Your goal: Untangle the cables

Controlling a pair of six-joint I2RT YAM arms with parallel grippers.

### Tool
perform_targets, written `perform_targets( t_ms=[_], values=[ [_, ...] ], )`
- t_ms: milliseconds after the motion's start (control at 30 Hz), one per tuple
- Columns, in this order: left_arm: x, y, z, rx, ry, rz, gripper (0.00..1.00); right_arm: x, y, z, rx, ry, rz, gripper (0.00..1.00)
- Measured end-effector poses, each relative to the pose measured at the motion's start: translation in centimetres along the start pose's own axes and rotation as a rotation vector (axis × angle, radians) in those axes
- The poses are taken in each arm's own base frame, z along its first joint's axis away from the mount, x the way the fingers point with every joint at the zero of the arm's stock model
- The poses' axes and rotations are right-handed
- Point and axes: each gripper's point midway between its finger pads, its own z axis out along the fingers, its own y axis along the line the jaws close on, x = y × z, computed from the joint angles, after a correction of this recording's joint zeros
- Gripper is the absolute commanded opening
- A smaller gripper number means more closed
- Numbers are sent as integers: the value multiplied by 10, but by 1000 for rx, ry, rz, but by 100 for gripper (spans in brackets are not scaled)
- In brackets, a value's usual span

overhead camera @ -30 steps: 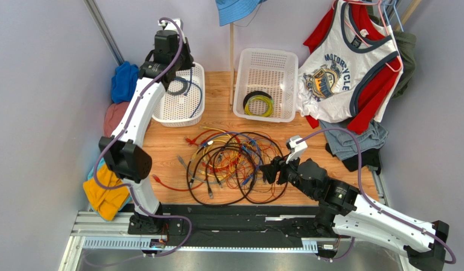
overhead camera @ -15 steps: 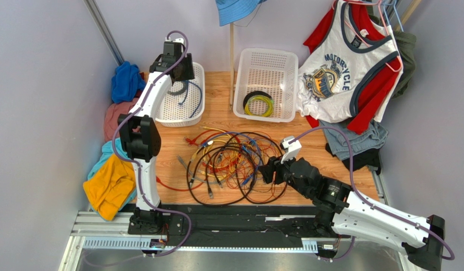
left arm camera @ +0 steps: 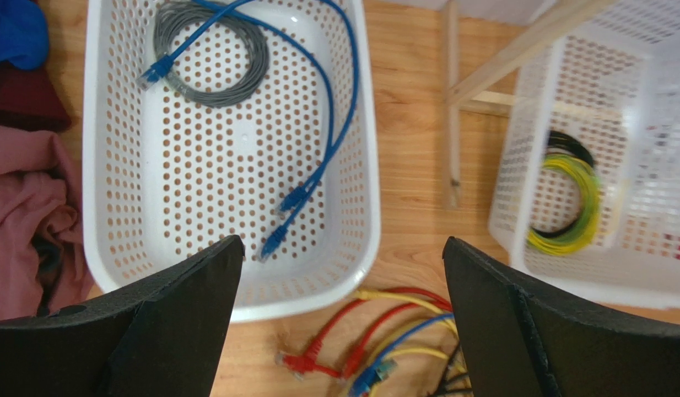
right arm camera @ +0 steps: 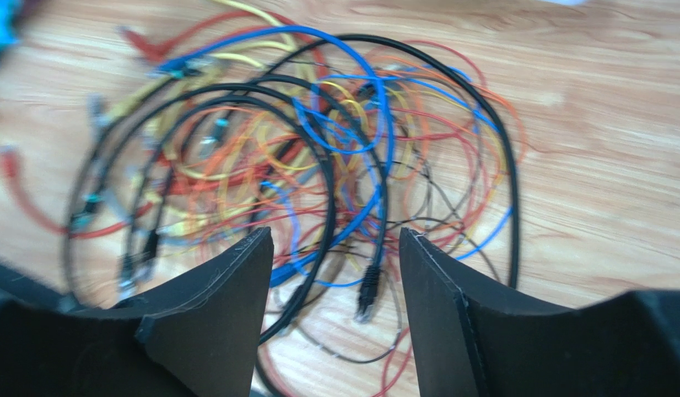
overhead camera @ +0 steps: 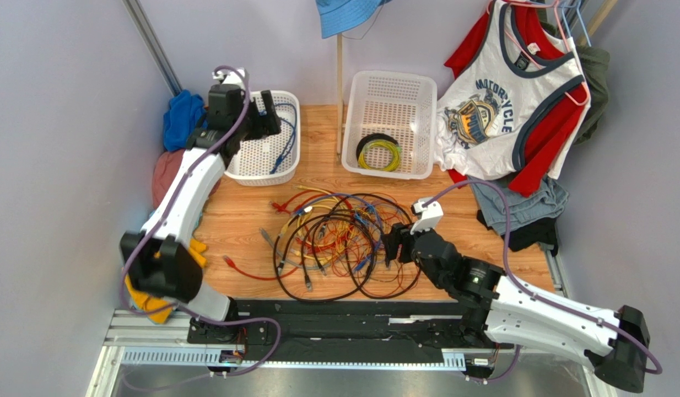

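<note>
The cables (overhead camera: 343,240) lie in a tangle of black, blue, red, orange and yellow loops on the wooden table. My right gripper (overhead camera: 393,246) hangs open at the tangle's right edge. In the right wrist view its fingers straddle a black plug (right arm camera: 368,289) and thin strands of the cables (right arm camera: 318,149), gripping nothing (right arm camera: 335,233). My left gripper (overhead camera: 269,116) is open and empty over the left white basket (overhead camera: 260,172). A loose blue cable (left arm camera: 331,107) and a grey coil (left arm camera: 207,50) lie in that basket (left arm camera: 302,294). Below my left gripper (left arm camera: 342,241), red, yellow and blue plug ends (left arm camera: 393,331) show.
A second white basket (overhead camera: 389,171) holds a yellow-green and black ring coil (overhead camera: 378,153). A wooden pole (overhead camera: 339,91) stands between the baskets. Clothes are piled at the left (overhead camera: 153,289) and hang at the right (overhead camera: 501,99). A red cable (overhead camera: 248,269) trails off the tangle's left.
My left gripper has opened wide and the blue cable now lies in the left basket; the left arm has swung to the left. My right gripper has turned a little.
</note>
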Motion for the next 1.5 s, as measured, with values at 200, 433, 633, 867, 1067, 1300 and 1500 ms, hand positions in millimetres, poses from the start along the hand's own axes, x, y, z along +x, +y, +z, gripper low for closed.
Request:
perform_targets(
  t_ms=[200,433,633,867,1067,1300,1500],
  values=[
    [14,-56,-97,193,-174,-44,99,11,-18,36,166,87,-25,49],
    [136,-90,-122,317,21,-88,99,26,-22,74,204,178,17,42],
    [175,-70,-132,278,87,-156,99,28,-1,83,112,201,32,50],
    [172,-70,-139,290,69,-187,99,19,24,111,64,220,-4,52],
    [178,-68,-138,281,83,-189,99,29,23,140,127,270,-64,39],
    [178,-66,-137,273,83,-188,99,44,5,148,229,324,-130,0],
    [180,-65,-138,267,83,-189,99,12,10,120,207,265,-127,0]
  ],
)
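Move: The thin blue wire in the tangle lies some 10 cm ahead, 7 cm left and 9 cm below the right hand; the left black loop's middle is about 18 cm left and 1 cm back, the clear basket 35 cm straight ahead. From the left hand, the tangle's middle is roughly 32 cm back, 18 cm right and 21 cm below, its red plugs 20 cm straight back. Right hand dips forward-left 10 cm, pinches thin blue wire, rises; open left hand backs 20 cm towards the tangle. ##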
